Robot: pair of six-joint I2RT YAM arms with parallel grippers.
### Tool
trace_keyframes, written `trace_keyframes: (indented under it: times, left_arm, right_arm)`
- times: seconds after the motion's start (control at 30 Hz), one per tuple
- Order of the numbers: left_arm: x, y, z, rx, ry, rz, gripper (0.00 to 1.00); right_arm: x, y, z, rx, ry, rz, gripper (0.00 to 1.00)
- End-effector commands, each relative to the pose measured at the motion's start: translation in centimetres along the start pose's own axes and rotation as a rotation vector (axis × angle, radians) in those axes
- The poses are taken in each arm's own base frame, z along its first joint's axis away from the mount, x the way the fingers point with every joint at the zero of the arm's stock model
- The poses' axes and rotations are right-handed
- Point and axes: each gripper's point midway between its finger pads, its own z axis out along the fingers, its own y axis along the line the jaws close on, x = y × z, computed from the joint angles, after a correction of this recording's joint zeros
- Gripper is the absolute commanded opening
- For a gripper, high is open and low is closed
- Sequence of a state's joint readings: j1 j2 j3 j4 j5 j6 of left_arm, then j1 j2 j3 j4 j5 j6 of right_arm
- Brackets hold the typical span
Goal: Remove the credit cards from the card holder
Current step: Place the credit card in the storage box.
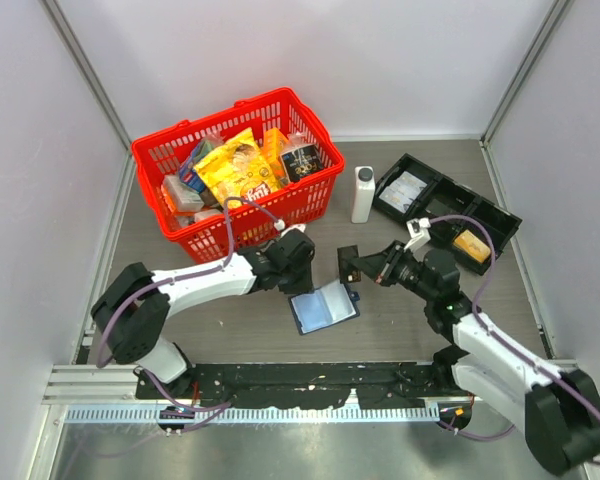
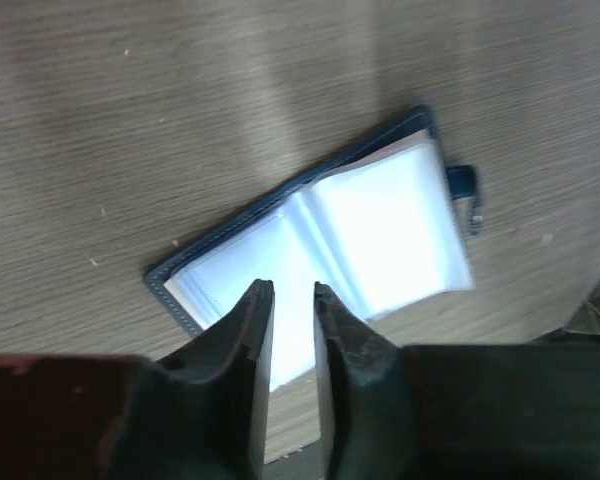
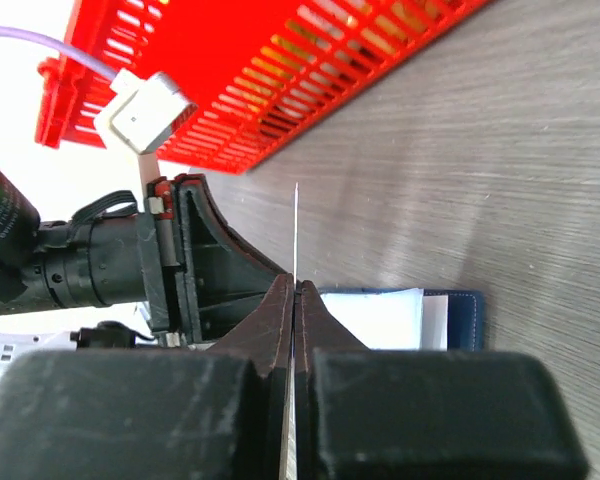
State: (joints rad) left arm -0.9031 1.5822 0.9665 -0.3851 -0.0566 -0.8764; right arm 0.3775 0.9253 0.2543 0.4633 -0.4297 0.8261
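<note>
The navy card holder (image 1: 323, 307) lies open on the table, its pale clear sleeves facing up. In the left wrist view the card holder (image 2: 360, 230) sits just beyond my left gripper (image 2: 292, 290), which hovers over its near edge, open by a narrow gap with nothing between the fingers. My right gripper (image 1: 377, 268) is to the right of the holder, above the table, shut on a credit card (image 1: 348, 264) that looks dark from above. In the right wrist view this credit card (image 3: 296, 235) shows edge-on as a thin line rising from the right gripper (image 3: 296, 287), with the card holder (image 3: 400, 318) behind it.
A red basket (image 1: 240, 170) full of packaged goods stands at the back left, close behind the left arm. A white bottle (image 1: 363, 193) and a black compartment tray (image 1: 445, 210) holding white packets and an orange item stand at the back right.
</note>
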Motion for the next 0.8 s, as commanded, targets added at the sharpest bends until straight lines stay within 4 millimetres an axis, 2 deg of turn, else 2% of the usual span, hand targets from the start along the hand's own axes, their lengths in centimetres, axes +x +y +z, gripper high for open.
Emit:
trace_keyframes:
  times: [0.0, 0.03, 0.2, 0.27, 0.4, 0.53, 0.67, 0.77]
  left_arm:
    - [-4.8, -4.7, -4.5, 0.175, -0.182, -0.002, 0.35]
    - [-5.5, -5.4, -5.4, 0.211, -0.217, -0.007, 0.44]
    - [-8.8, -8.6, -10.2, 0.409, -0.406, -0.047, 0.81]
    - [-9.6, -9.7, -12.0, 0.496, -0.468, -0.065, 0.89]
    - [-10.6, -12.3, -15.5, 0.690, -0.571, -0.077, 0.91]
    - [-10.9, -14.4, -17.9, 0.812, -0.641, -0.052, 0.91]
    - [-10.8, -16.6, -18.7, 0.895, -0.658, -0.025, 0.89]
    - [-10.3, -18.1, -18.3, 0.936, -0.633, -0.018, 0.84]
  right_arm:
    - [-2.5, 0.1, -1.9, 0.089, -0.130, -0.010, 0.01]
    - [-2.8, 0.3, -2.2, 0.085, -0.152, 0.004, 0.01]
    - [-6.1, 4.5, -4.9, -0.051, -0.341, 0.016, 0.01]
    - [-7.0, 5.7, -5.9, -0.100, -0.405, 0.025, 0.01]
    - [-8.2, 7.4, -7.7, -0.180, -0.496, 0.048, 0.01]
    - [-8.9, 8.8, -8.9, -0.261, -0.551, 0.086, 0.01]
    - [-9.3, 10.1, -9.8, -0.327, -0.578, 0.106, 0.01]
    - [-9.5, 10.5, -10.2, -0.351, -0.591, 0.118, 0.01]
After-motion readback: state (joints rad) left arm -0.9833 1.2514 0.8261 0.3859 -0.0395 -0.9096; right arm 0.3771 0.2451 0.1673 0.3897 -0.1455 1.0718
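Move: The black card, already out and upright in my shut right fingers, is about 9 cm right of my left hand, 5 cm ahead and 9 cm above. From that hand the open card holder lies roughly 3 cm back, 4 cm right and 3 cm below, and the red basket some 20 cm ahead and 13 cm left. From my right hand the storage box lies about 14 cm ahead, 20 cm right and 10 cm below, and the white bottle 14 cm ahead and 2 cm right. My left hand leaves the card holder, climbing some 22 cm and then drawing right towards the card, fingers opening wide as the wrist swings them up from pointing down to roughly level and rightwards. My right hand keeps its grip on the card's edge and lifts it about 13 cm, easing right and a little back, tipping its fingers upward and turning slightly clockwise. ##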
